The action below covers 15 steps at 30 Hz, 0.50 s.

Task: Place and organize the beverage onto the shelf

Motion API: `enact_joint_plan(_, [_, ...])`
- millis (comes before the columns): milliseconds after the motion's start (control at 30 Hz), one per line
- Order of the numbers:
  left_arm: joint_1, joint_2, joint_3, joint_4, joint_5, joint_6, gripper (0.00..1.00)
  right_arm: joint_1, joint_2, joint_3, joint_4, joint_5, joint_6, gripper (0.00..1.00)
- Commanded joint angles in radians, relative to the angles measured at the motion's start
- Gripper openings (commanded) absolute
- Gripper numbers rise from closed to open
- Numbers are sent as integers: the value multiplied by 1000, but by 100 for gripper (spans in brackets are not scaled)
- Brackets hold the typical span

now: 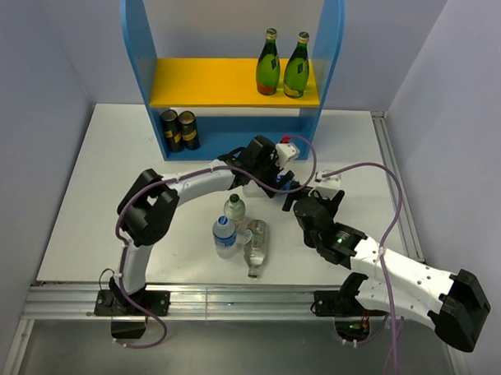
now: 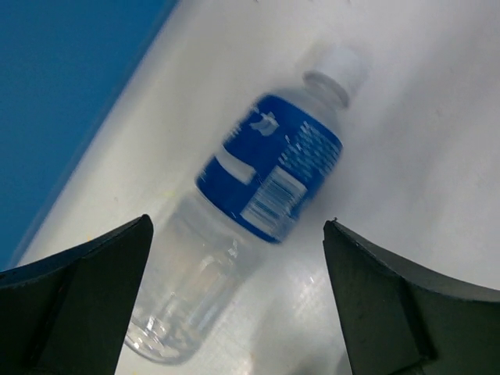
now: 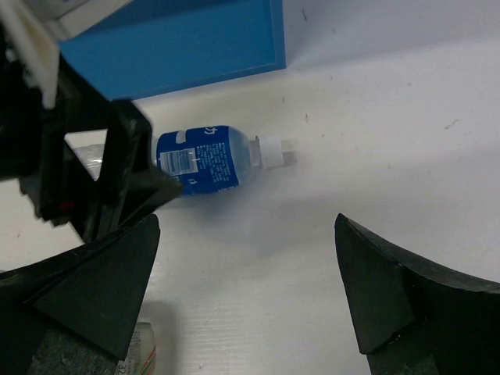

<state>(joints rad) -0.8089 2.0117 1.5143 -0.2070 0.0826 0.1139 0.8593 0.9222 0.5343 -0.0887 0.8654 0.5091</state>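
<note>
A clear bottle with a blue label [image 2: 266,187] and a white cap lies on its side on the white table, just in front of the shelf's blue base [image 3: 172,47]. My left gripper [image 2: 237,226] is open over the bottle's clear lower half, with a finger on each side and neither touching it. The right gripper [image 3: 246,223] is also open and holds nothing. It sits a little farther off, facing the same bottle [image 3: 207,160]. Two green bottles [image 1: 283,65] stand at the right end of the shelf's yellow upper board [image 1: 205,81].
Two black-and-gold cans [image 1: 178,130] stand on the lower level at the left. On the table by the left arm stand a short clear bottle [image 1: 235,207] and a blue-labelled one [image 1: 224,236]. Another clear bottle [image 1: 255,247] lies beside them. Both grippers [image 1: 271,176] [image 1: 296,202] crowd together.
</note>
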Motion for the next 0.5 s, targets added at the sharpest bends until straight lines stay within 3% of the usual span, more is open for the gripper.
enact_joint_plan(0, [5, 57, 116, -9, -78, 24, 98, -6, -20, 9, 40, 3, 22, 100])
enact_joint_plan(200, [-4, 220, 251, -144, -43, 64, 97, -13, -23, 7, 40, -3, 23, 100])
enact_joint_plan(467, [-27, 231, 215, -203, -14, 61, 96, -23, -26, 6, 41, -17, 25, 100])
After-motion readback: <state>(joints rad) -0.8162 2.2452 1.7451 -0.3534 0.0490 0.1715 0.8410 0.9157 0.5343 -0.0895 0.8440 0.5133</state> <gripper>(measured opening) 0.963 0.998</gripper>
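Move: The fallen blue-label bottle lies crosswise just in front of the shelf, cap to the right, its middle about 3 cm ahead of the left hand, 1 cm to its right and 6 cm below. From that hand, the fallen clear bottle is some 14 cm back and 2 cm left, 7 cm down; the small green-capped bottle stands 8 cm back and 8 cm left. From the right hand, the blue-label bottle is about 11 cm ahead, 13 cm left and 12 cm lower. The open left fingers come down around the blue-label bottle's label and start to touch it, one finger against its shelf-side flank. The hand first reaches about 3 cm forward and 2 cm right, then sinks some 5.5 cm while easing slightly back, the wrist tipping about 10 degrees so the fingers point more steeply down. They don't close yet. ##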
